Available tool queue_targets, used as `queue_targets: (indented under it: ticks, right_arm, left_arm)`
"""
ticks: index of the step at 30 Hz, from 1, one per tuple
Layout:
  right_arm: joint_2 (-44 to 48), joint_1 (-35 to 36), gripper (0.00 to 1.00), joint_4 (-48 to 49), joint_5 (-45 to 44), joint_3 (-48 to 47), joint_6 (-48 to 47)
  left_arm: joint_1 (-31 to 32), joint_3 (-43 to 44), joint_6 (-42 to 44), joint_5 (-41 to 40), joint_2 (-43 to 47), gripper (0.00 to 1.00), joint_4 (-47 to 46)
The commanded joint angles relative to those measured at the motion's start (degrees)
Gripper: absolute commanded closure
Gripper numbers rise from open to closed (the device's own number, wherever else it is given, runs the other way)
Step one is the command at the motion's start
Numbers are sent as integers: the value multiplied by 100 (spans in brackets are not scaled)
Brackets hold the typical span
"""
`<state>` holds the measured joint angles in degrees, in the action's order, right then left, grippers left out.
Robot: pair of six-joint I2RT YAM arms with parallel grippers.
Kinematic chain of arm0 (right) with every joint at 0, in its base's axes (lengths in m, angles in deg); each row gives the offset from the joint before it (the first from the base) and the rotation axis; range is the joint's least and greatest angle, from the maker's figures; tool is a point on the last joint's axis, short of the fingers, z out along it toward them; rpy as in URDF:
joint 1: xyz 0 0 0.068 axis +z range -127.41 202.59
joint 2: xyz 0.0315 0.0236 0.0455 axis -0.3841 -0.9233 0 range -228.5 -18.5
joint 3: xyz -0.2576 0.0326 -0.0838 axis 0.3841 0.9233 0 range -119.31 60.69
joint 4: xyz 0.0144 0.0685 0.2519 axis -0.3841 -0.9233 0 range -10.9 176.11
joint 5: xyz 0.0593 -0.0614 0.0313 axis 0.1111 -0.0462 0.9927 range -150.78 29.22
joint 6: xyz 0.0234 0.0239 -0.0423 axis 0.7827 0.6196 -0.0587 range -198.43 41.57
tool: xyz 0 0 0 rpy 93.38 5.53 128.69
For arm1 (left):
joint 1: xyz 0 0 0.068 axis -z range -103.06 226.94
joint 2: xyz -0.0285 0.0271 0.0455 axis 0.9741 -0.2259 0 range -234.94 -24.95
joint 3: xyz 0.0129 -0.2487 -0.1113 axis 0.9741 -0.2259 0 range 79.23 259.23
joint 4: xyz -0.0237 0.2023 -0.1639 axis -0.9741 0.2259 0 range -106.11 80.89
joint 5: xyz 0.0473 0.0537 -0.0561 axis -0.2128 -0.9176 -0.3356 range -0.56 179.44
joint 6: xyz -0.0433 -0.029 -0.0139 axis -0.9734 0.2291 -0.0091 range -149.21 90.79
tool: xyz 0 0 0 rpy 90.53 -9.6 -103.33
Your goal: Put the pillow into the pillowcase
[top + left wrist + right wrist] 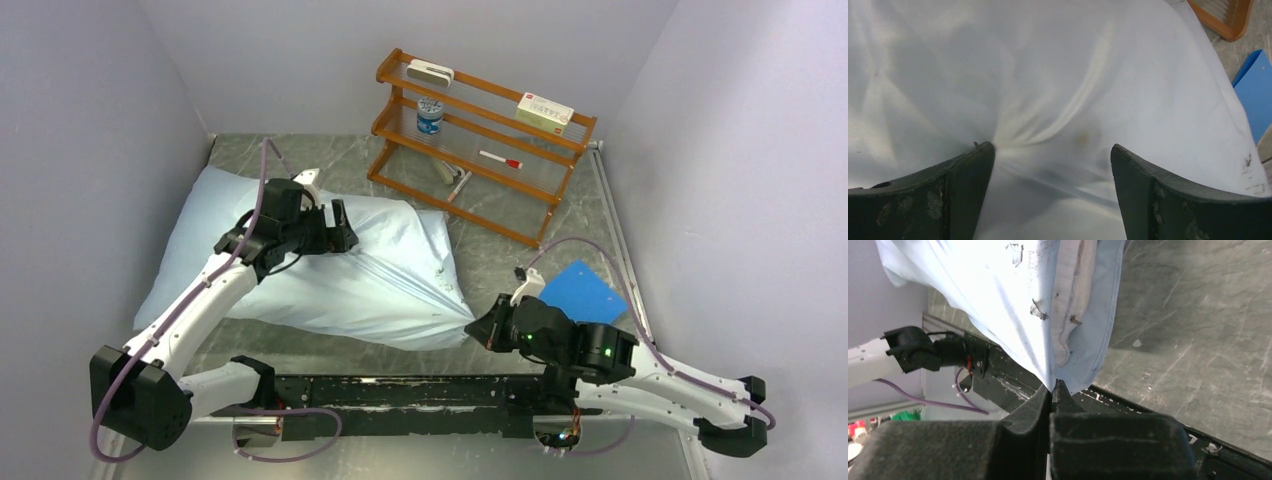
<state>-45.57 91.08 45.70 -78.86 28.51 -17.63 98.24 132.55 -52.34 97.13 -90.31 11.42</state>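
The pale light-blue pillowcase lies bulging across the left and middle of the table, filled out by the pillow inside. The off-white pillow shows only as a seamed edge between the two blue layers at the case's open end. My left gripper is open and rests on top of the bulging case; one fingertip presses into the cloth and creases radiate from it. My right gripper is shut on the near right corner of the pillowcase, pinching its edge between the jaws.
A wooden shelf rack with small items stands at the back right. A flat bright-blue sheet lies on the table right of the case, and shows in the left wrist view. A black rail runs along the near edge.
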Motion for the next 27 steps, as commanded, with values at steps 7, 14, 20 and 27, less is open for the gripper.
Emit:
queue_targets:
  ticks: [7, 14, 20, 27]
  right_arm:
    - [-136, 13, 81, 61, 134, -132, -243]
    - [-123, 8, 19, 1472, -1113, 146, -652]
    - [-760, -15, 7, 2835, -1689, -102, -1350]
    - [-1955, -1542, 3, 4086, 15, -452, -1696]
  left_arm:
    - [-91, 262, 300, -350, 199, 8, 560]
    - [-91, 731, 344, 389, 476, 9, 533]
    - [-91, 925, 433, 103, 215, 9, 437]
    - [-175, 286, 259, -87, -158, 9, 302]
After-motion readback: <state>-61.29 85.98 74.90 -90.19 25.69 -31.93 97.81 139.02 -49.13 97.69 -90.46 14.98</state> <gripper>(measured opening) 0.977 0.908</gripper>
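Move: The right hand has the pillowcase's open rim pinched in its shut fingers, just at the hand point. The rim's far corner lies about 20 cm ahead of this hand, 4 cm left and some 8 cm lower. The wooden rack's near foot is about 17 cm ahead and 13 cm right, and the blue folder 7 cm ahead and 22 cm right, both roughly 12 cm below. From the left hand, the pinched rim is some 18 cm back, 22 cm right and 3 cm lower. The right fingers keep their pinch on the rim briefly, then spread wide and let it go; the hand carries on forward about 9 cm, rising 6 and drifting 4 left over the case's open end, fingers tipping upward some 20 degrees. The open left hand, its fingertips on the filled case, lifts nearly 7 cm, then sinks back about halfway. ##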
